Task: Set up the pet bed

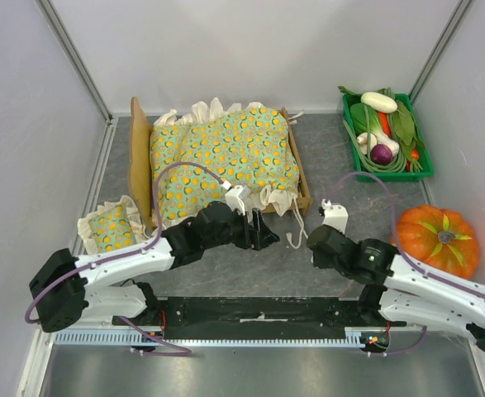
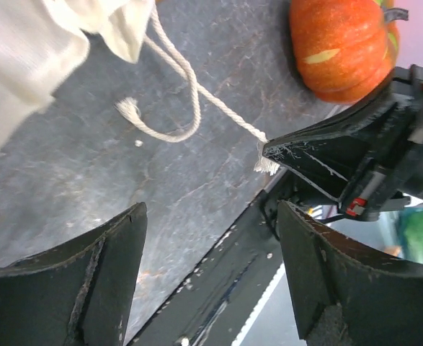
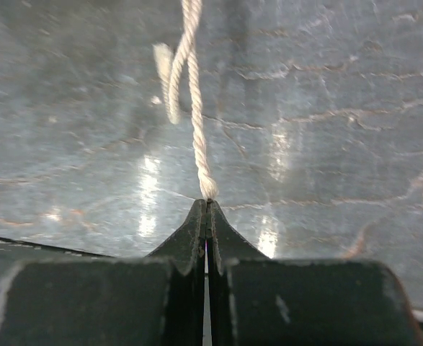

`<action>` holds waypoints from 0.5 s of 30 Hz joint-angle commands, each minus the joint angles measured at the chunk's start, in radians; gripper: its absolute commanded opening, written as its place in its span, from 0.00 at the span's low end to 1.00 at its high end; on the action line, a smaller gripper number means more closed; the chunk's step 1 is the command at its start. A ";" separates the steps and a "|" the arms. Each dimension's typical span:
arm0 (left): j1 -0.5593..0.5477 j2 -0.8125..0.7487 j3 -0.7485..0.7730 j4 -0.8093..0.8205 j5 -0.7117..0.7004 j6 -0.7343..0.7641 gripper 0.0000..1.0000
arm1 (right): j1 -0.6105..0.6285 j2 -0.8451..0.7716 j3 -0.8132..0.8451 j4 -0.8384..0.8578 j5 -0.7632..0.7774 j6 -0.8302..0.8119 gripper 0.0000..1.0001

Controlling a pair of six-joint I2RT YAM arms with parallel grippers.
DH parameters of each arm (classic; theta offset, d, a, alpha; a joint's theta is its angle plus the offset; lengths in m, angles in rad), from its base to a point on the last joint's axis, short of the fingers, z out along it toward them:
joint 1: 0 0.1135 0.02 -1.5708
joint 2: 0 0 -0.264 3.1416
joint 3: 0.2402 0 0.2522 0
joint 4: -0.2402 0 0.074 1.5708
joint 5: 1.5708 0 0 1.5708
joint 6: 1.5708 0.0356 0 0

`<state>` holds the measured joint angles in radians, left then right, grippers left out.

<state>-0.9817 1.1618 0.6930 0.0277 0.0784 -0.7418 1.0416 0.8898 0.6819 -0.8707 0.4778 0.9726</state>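
Note:
The pet bed point(image 1: 140, 157) stands at the back left of the table, its arched headboard on the left. A green orange-dotted cushion point(image 1: 225, 157) lies on it and overhangs the frame. White cords point(image 1: 294, 227) trail from the cushion's near right corner. My right gripper point(image 1: 311, 241) is shut on the end of one cord point(image 3: 194, 108), which is pinched at the tips of its shut jaws point(image 3: 208, 203). My left gripper point(image 2: 211, 267) is open just left of that, well above the table near the cushion's frill point(image 2: 45, 50), and holds nothing. The pinched cord end point(image 2: 265, 157) also shows there.
A small matching pillow point(image 1: 110, 225) lies left of the bed by the left wall. An orange pumpkin point(image 1: 436, 240) sits at the right and a green crate of vegetables point(image 1: 387, 136) at the back right. The black base rail point(image 1: 259, 313) runs along the near edge.

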 commanded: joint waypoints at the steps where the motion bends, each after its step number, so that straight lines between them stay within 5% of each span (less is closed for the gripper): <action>1: -0.041 0.099 -0.085 0.331 0.029 -0.261 0.79 | 0.005 -0.149 -0.091 0.131 -0.016 0.049 0.00; 10: -0.114 0.360 -0.138 0.789 -0.006 -0.531 0.78 | 0.005 -0.241 -0.235 0.344 -0.125 0.070 0.00; 15: -0.132 0.452 -0.110 0.854 0.026 -0.588 0.78 | 0.005 -0.264 -0.265 0.361 -0.133 0.071 0.00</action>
<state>-1.0966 1.5612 0.5568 0.7052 0.0868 -1.2144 1.0420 0.6495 0.4297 -0.5877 0.3595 1.0222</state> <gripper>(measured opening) 0.779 0.006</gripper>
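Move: The cord end pinched in the right fingertips is about 12 cm to the left hand's right, 4 cm back and 7 cm below. The loose cord lies on the table some 7 cm to the left hand's right, level with it fore and aft, about 15 cm down; the bed's near right corner is roughly 10 cm right, 8 cm ahead and 12 cm below. From the right hand, the loose cord lies about 5 cm left, 5 cm ahead and 8 cm down. The open left gripper reaches about 7.5 cm right, sinking some 5 cm and easing slightly back over the first part, towards the cord end in the right fingertips; it rolls roughly 25 degrees counter-clockwise, seen from behind along its fingers, which come to point more squarely right, and stays open. The right hand keeps its shut pinch on the cord and brings it nearly 3 cm left to meet that gripper, ending slightly lower after a small rise, its tips swinging some 15 degrees to the left. ##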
